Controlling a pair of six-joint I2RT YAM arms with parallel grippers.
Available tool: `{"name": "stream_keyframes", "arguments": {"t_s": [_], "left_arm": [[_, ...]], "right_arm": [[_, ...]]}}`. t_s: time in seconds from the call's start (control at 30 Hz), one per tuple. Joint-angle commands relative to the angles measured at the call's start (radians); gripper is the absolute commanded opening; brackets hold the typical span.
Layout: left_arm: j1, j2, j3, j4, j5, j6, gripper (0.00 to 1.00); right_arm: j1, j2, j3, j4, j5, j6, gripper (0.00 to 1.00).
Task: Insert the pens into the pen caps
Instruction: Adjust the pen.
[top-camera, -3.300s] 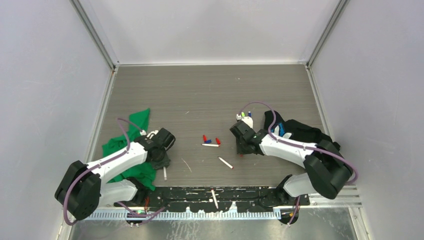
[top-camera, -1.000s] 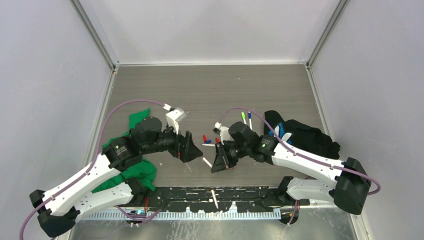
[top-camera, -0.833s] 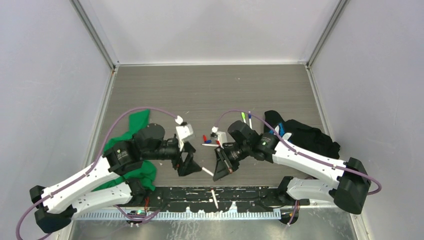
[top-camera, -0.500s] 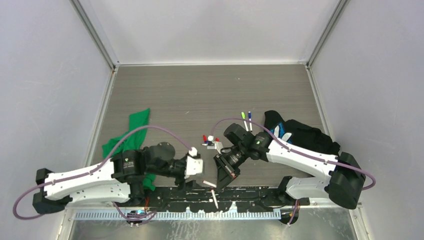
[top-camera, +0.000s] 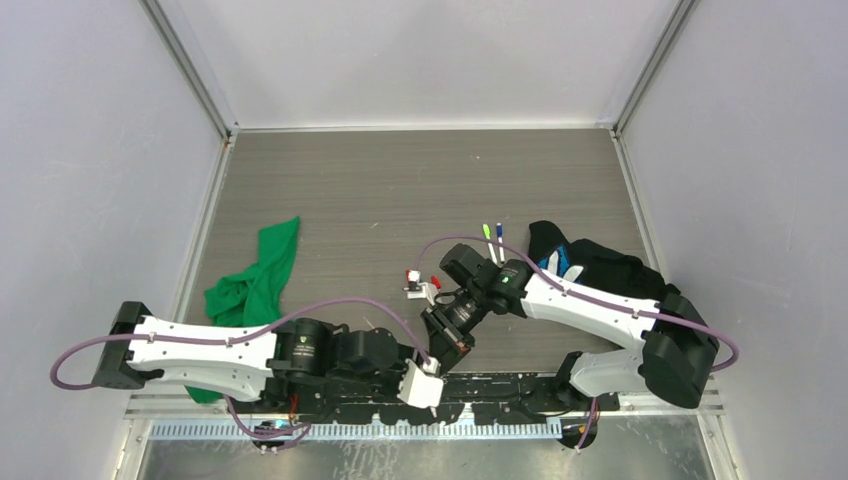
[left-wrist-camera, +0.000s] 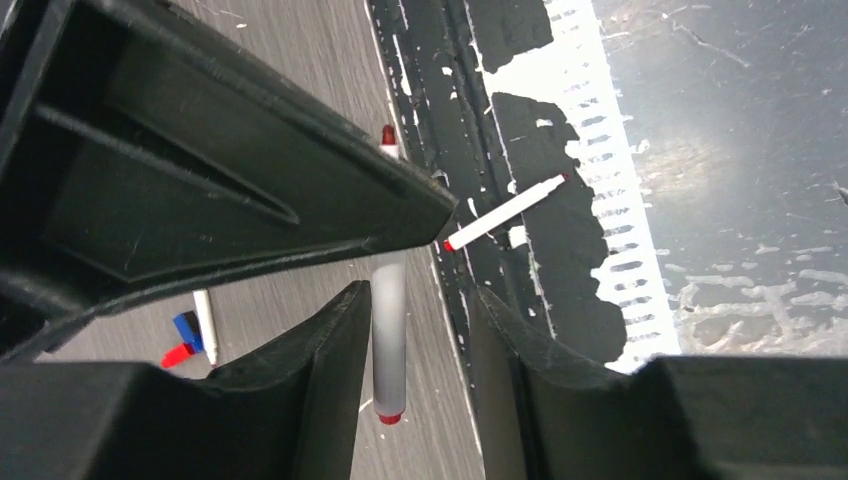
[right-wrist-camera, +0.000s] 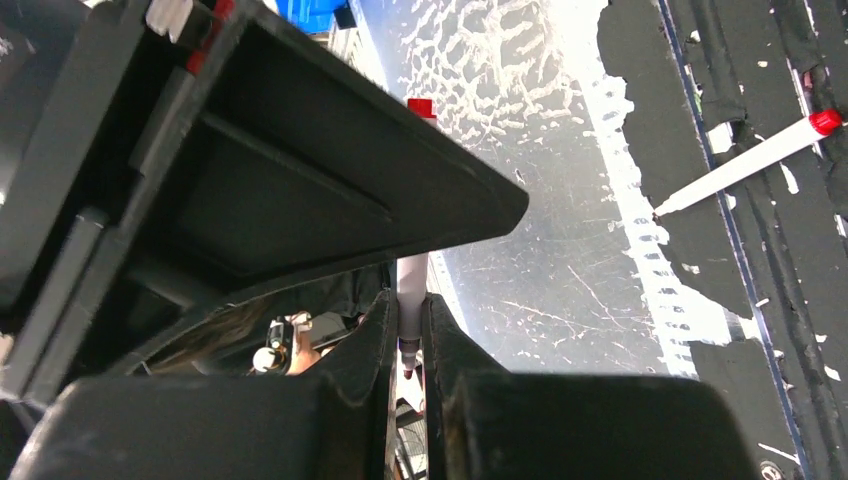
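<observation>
My right gripper (top-camera: 447, 338) is shut on a white pen (right-wrist-camera: 410, 290), which stands between its fingers with the red tip down. The same pen (left-wrist-camera: 388, 340) hangs between the spread fingers of my left gripper (left-wrist-camera: 418, 300), close to the left finger and clear of the right one. My left gripper (top-camera: 425, 362) is at the near table edge, just below the right one. A second pen (left-wrist-camera: 505, 212) with red ends lies on the black base strip and also shows in the right wrist view (right-wrist-camera: 745, 165). Red caps (top-camera: 411, 274), a blue cap (left-wrist-camera: 187, 325) and another pen (left-wrist-camera: 205, 320) lie mid-table.
A green-capped pen (top-camera: 487, 235) and a blue-capped pen (top-camera: 499, 235) lie behind the right arm. A green cloth (top-camera: 255, 285) lies at the left. A black bag (top-camera: 600, 265) lies at the right, under the right arm. The black base strip (top-camera: 500, 385) runs along the near edge.
Both arms lifted off the table and met mid-table. The left arm then swung low to the near edge, and the right gripper stayed nearly still with the pen.
</observation>
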Motion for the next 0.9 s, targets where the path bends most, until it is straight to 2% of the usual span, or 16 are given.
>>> {"name": "stream_keyframes", "arguments": {"t_s": [0.0,0.27,0.33,0.47,0.5,0.53,0.67,0.7,0.77,0.87], "left_arm": [[-0.025,0.013,0.06,0.078,-0.07,0.046,0.38],[-0.025,0.038,0.059,0.1,-0.051,0.023,0.31],[-0.025,0.046,0.061,0.094,-0.048,0.022,0.25],[-0.026,0.05,0.065,0.077,-0.051,0.02,0.03],[-0.026,0.049,0.064,0.074,-0.057,0.019,0.01],[-0.026,0.046,0.063,0.071,-0.069,0.015,0.0],[-0.024,0.027,0.057,0.049,-0.173,-0.022,0.0],[-0.018,0.011,0.053,0.048,-0.211,-0.027,0.0],[0.02,-0.027,0.048,0.049,-0.252,-0.034,0.0],[0.15,-0.11,0.053,0.068,-0.264,-0.05,0.0]], "right_arm": [[0.003,0.009,0.031,0.042,-0.038,0.009,0.01],[0.003,0.024,0.026,0.042,-0.039,0.012,0.01],[0.003,0.026,0.027,0.042,-0.042,0.012,0.01],[0.004,0.025,0.034,0.039,-0.035,0.017,0.01],[0.0,0.024,0.039,0.035,-0.02,0.017,0.01],[-0.007,0.022,0.046,0.028,-0.002,0.016,0.05],[-0.117,-0.008,0.105,-0.078,0.108,-0.072,0.46],[-0.165,-0.022,0.12,-0.108,0.152,-0.095,0.53],[-0.264,-0.041,0.134,-0.135,0.252,-0.143,0.61],[-0.373,-0.027,0.132,-0.151,0.511,-0.184,0.64]]}}
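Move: The red-nibbed pen is in the right gripper's closed fingers, nib end in its grip, its middle about 2 cm left of that hand. Its rear half sits between the left gripper's half-open fingers, its middle some 2 cm to the right of the left hand. From the left hand, another pen lies on the black rail roughly 7 cm back, 2 cm right and 15 cm below; the white pen beside the caps is about 14 cm ahead, equally low. Hold the pen still with the right gripper and shut the left fingers on its rear half, easing the left hand about 1 cm to the right. Once the left grip is firm, open the right fingers to let go and pull the right hand some 10 cm forward off the pen, turning it clockwise nearly 20 degrees; then start the left hand forward with the pen, about 3 cm. ##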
